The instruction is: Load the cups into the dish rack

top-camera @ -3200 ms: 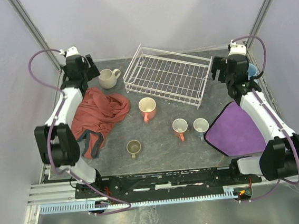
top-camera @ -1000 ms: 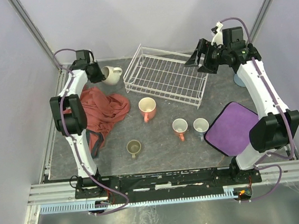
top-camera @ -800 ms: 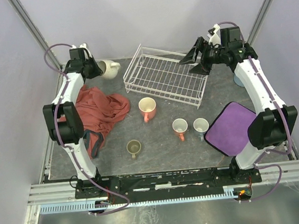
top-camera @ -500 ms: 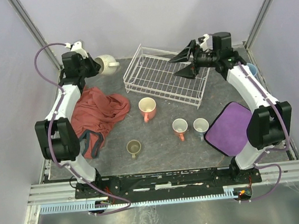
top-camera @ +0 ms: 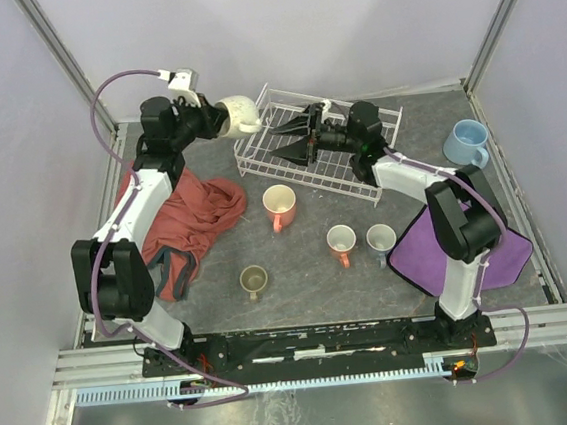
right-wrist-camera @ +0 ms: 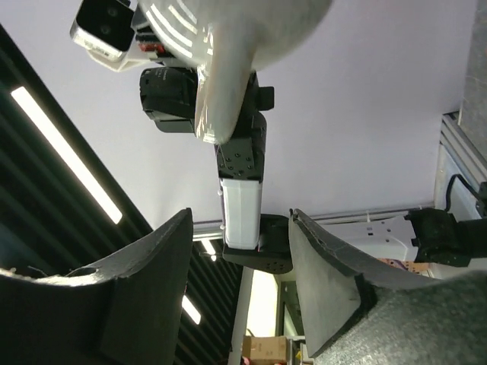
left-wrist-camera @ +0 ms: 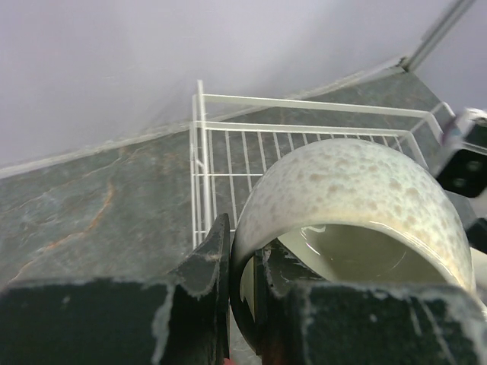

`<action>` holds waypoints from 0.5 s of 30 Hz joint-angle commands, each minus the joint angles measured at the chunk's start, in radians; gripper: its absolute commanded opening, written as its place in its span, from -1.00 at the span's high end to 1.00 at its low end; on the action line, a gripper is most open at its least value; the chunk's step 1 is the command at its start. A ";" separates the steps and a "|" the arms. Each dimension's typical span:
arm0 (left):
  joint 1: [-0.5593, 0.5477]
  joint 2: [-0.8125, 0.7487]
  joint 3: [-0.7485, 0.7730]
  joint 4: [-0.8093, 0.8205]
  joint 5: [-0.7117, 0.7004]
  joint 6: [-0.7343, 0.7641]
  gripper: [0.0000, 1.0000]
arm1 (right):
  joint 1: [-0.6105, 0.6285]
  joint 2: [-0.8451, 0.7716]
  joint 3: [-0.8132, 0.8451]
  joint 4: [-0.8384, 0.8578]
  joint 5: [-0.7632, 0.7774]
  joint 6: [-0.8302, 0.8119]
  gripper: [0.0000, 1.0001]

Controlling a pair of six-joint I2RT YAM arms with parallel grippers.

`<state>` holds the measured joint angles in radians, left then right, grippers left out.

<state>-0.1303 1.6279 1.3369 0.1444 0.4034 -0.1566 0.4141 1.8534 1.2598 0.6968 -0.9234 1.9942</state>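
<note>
My left gripper (top-camera: 216, 119) is shut on the rim of the cream mug (top-camera: 239, 112), held tilted in the air beside the far left corner of the white wire dish rack (top-camera: 330, 173). In the left wrist view one finger sits inside the cream mug (left-wrist-camera: 350, 194) and one outside, with the dish rack (left-wrist-camera: 304, 144) beyond. My right gripper (top-camera: 283, 142) hangs open over the rack's left half, pointing at that mug, nothing between its fingers. The right wrist view looks upward, with the cream mug (right-wrist-camera: 243, 46) above my right gripper (right-wrist-camera: 240, 236). Salmon (top-camera: 280, 205), white-and-orange (top-camera: 341, 239), grey-blue (top-camera: 380, 238), olive (top-camera: 254, 279) and light blue (top-camera: 466, 142) mugs stand on the table.
A crumpled red cloth (top-camera: 189, 217) lies at the left, under my left arm. A purple cloth (top-camera: 452, 241) lies at the near right, beside the grey-blue mug. Sloping frame posts and pale walls close in the back corners.
My left arm lifted the cream mug off the table and carried it right to the rack's corner. My right arm swung left across the rack, its jaws narrowing, uncovering the light blue mug.
</note>
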 commanded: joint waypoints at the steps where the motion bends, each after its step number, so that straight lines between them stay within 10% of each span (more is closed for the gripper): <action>1: -0.021 -0.084 0.025 0.135 0.058 0.050 0.95 | 0.036 0.033 0.080 0.286 0.050 0.279 -0.27; 15: -0.097 -0.101 0.024 0.115 0.067 0.100 0.95 | 0.072 0.094 0.145 0.263 0.104 0.291 -0.21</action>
<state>-0.2047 1.6119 1.3350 0.1436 0.4385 -0.0933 0.4755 1.9263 1.3754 0.8783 -0.8558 2.0872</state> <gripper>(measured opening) 0.155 0.612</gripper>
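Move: The speckled cup sits in the left fingers, its middle about 4 cm to their right and 1 cm ahead; the right fingers, where it is being taken, are some 13 cm right of the left hand, 7 cm back and level. From the right hand the cup lies about 9 cm left, 8 cm ahead and level. The rack's middle is roughly 25 cm right of the left hand, 5 cm ahead and 24 cm below; the orange cup is 11 cm right, 12 cm back and 24 cm below. Rightward and somewhat back, slowing, the left hand carries the speckled cup about 4 cm towards the right gripper, high beside and over the rack's left end, turning slightly clockwise and keeping its pinch on the cup wall. The open right hand comes about 2.5 cm left to meet it, then mainly rises some 4 cm, bringing its fingertips close to the cup's handle. ##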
